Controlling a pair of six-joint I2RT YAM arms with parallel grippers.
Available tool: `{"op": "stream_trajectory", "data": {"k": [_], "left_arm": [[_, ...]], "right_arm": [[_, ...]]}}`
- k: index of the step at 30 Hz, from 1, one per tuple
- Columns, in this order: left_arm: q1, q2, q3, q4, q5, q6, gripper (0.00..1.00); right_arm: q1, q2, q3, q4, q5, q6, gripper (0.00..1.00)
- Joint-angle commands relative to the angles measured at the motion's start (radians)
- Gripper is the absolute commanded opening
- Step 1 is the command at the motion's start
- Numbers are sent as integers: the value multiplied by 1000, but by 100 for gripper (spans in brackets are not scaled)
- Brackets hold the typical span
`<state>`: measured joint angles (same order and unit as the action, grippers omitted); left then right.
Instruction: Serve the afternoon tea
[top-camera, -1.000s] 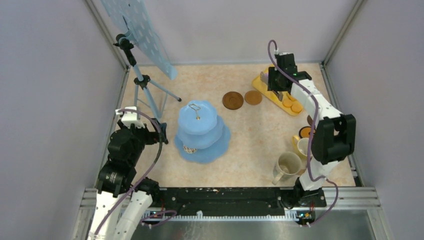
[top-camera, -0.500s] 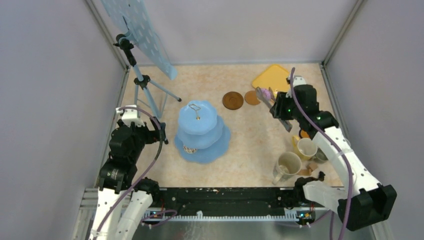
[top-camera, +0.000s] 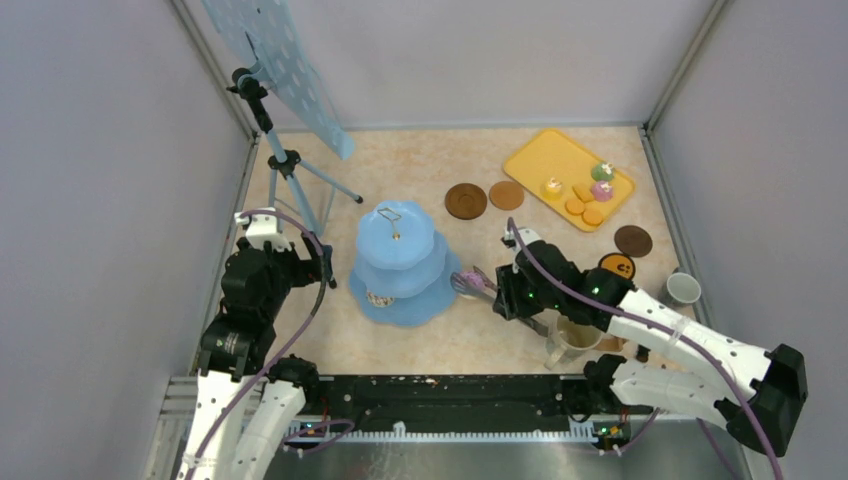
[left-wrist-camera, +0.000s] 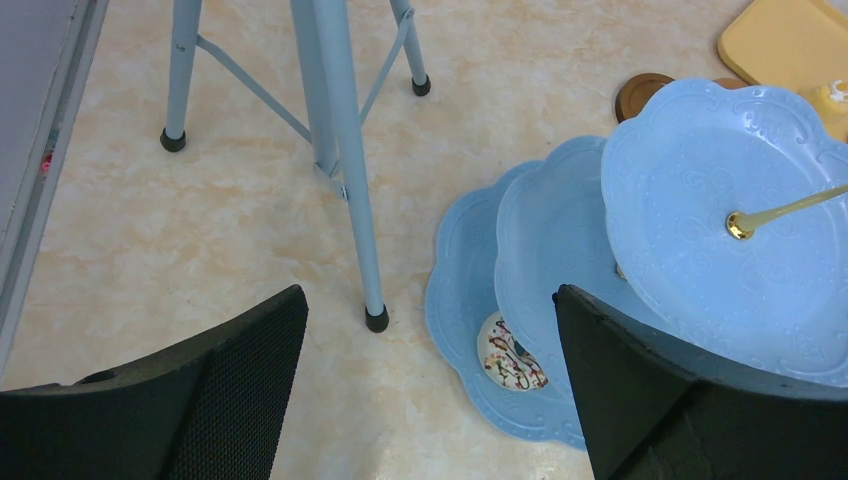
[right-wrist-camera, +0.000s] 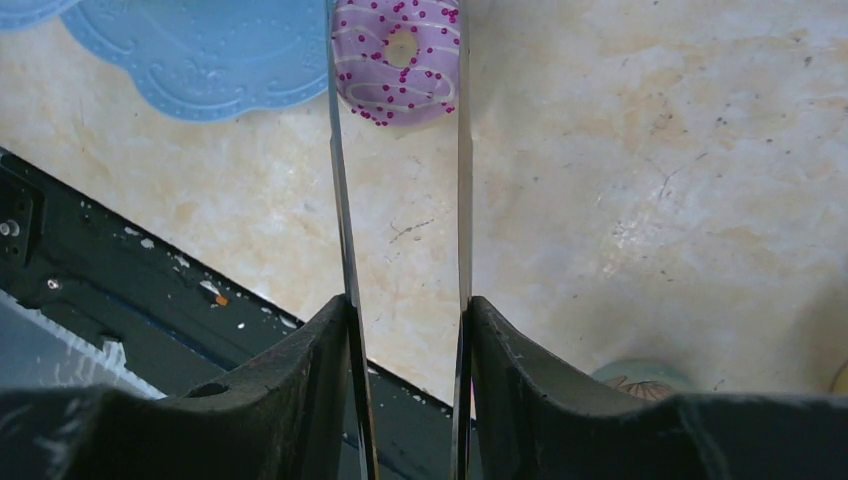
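My right gripper (right-wrist-camera: 405, 330) is shut on the metal tongs (right-wrist-camera: 341, 200). The tongs' tips pinch a purple sprinkled donut (right-wrist-camera: 398, 60), which hangs just off the right edge of the blue three-tier stand (top-camera: 405, 265). From above, the purple donut (top-camera: 466, 283) nearly touches the stand's bottom plate. A white donut with sprinkles (left-wrist-camera: 512, 357) lies on that bottom plate. My left gripper (left-wrist-camera: 430, 380) stands open and holds nothing, left of the stand. Cupcakes (top-camera: 602, 172) and orange biscuits (top-camera: 583, 205) sit on the yellow tray (top-camera: 545, 160).
Brown coasters (top-camera: 465, 200) lie behind the stand, another (top-camera: 632, 241) to the right. A beige mug (top-camera: 572, 338) stands under my right arm and a grey mug (top-camera: 683, 288) near the right wall. A blue tripod (top-camera: 285, 160) stands at back left.
My right arm swung from the yellow tray at back right to the front centre, carrying the purple donut in the tongs to the stand's right edge. The left arm stayed still.
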<state>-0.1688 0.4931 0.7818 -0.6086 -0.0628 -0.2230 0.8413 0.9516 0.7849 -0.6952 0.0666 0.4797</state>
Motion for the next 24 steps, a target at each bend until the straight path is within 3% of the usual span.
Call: {"op": "stream_trajectory", "data": {"k": [1, 13, 24], "left_arm": [[6, 2, 40, 13, 15, -6, 99], [8, -8, 37, 13, 15, -6, 99], [9, -1, 38, 17, 24, -1, 99]], "right_arm": [[102, 24, 39, 35, 93, 70, 40], [260, 167, 142, 123, 141, 62, 40], [286, 330, 163, 229, 148, 6, 43]]}}
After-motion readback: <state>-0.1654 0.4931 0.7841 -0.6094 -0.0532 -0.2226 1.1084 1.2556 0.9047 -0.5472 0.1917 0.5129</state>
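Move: The right hand holds the tongs, with the purple doughnut already in their tips. It is bound for the near right part of the tea stand's bottom plate, some 14 cm left, 5 cm ahead and 11 cm below. The stand's centre lies about 20 cm left and 6 cm ahead, the white doughnut 25 cm left and 5 cm ahead, and the beige mug 15 cm right and 5 cm back. From the left hand that plate spot is roughly 26 cm right, level, 23 cm below. Still gripping the tongs, with the purple doughnut held in their tips, the right hand carries it about 8 cm left to the stand's bottom plate, beside and partly under the middle tier's rim. It first draws back 2 cm and dips slightly, then sweeps left, rises a little and sinks again at the end, while the wrist turns some 10 degrees counter-clockwise. ##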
